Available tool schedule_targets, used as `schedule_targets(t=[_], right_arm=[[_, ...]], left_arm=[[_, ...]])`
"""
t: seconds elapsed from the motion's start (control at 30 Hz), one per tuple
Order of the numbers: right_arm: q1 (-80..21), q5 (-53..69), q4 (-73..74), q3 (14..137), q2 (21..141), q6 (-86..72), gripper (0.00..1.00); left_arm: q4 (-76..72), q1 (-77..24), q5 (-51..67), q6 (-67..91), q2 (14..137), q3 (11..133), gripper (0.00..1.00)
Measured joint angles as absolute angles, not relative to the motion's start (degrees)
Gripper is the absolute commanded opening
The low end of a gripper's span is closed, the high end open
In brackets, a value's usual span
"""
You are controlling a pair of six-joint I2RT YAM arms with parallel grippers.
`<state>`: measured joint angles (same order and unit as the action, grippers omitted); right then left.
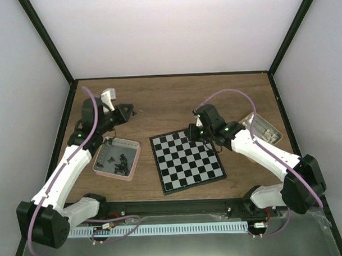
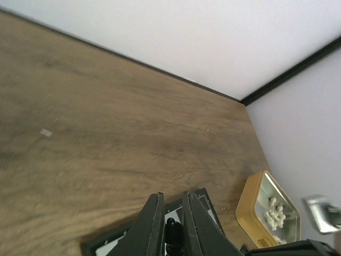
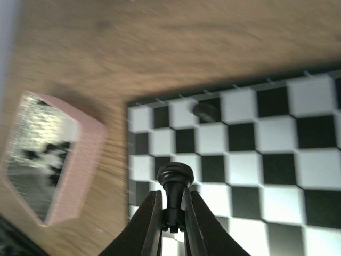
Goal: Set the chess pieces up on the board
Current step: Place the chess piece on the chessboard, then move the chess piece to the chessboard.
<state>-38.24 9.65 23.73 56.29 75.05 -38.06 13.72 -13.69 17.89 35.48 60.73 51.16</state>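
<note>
The board (image 1: 186, 161) lies in the middle of the table. My left gripper (image 1: 131, 111) hovers over the wood beyond the pink tray; in the left wrist view that gripper (image 2: 172, 197) is shut on a black chess piece (image 2: 173, 234), with a corner of the board (image 2: 202, 197) just past the fingers. My right gripper (image 1: 192, 133) hangs over the board's far right part. In the right wrist view it (image 3: 175, 194) is shut on the stem of a black piece (image 3: 176, 178). Another black piece (image 3: 205, 110) sits on a square near the board's far edge (image 3: 266, 154).
A pink-rimmed tray (image 1: 133, 163) with several black pieces stands left of the board, seen also as the tray (image 3: 69, 176) in the right wrist view. A tan tin (image 1: 275, 136) with whitish pieces stands at the right; the left wrist view shows the tin (image 2: 250, 205) too. White walls enclose the table.
</note>
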Motion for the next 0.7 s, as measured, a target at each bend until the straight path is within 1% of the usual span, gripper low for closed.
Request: schedule_targets(t=[0.2, 0.4, 0.47, 0.57, 0.63, 0.7], right_arm=[[-37.06, 4.89, 37.23, 56.16, 79.88, -32.62, 0.07], [-37.04, 2.68, 46.06, 58.39, 90.00, -28.75, 0.08], [-37.04, 2.33, 48.14, 60.03, 92.23, -27.64, 0.13], [-37.04, 1.37, 50.33, 63.16, 94.85, -26.37, 0.27], [-37.04, 0.84, 51.00, 64.69, 95.85, -26.20, 0.34], [-37.04, 0.58, 51.18, 65.36, 96.07, -26.17, 0.35]], left_arm=[[12.43, -21.30, 15.70, 23.57, 65.08, 58.54, 0.04], [11.75, -22.28, 14.20, 17.67, 63.44, 58.96, 0.06], [11.73, -22.28, 14.00, 17.12, 62.11, 58.02, 0.06], [11.70, -22.28, 14.11, 16.56, 60.25, 57.19, 0.07], [11.60, -22.28, 14.46, 16.43, 59.61, 57.17, 0.07], [11.55, -22.28, 14.85, 16.40, 59.24, 57.14, 0.08]])
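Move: Some 6 cm to the right of the right hand, 3 cm back and 16 cm below lies the spot for its black rook, near the board's fold, two to three squares in from the right edge. A dark piece already on the far row lies about 5 cm ahead and 3 cm left of that hand; the pink box is some 26 cm left and 3 cm back. From the left hand the spot is roughly 25 cm right, 5 cm back and 25 cm down. Sinking about 12 cm onto the board while swinging some 6 cm right and slightly back, the right hand rolls and tips from its slant until the fingers point straight down, bringing the rook base first to the board; only then do the fingers part and free it. The left hand, still gripping a dark piece, moves up some 6 cm and right, fingers tilting up about 20 degrees. ##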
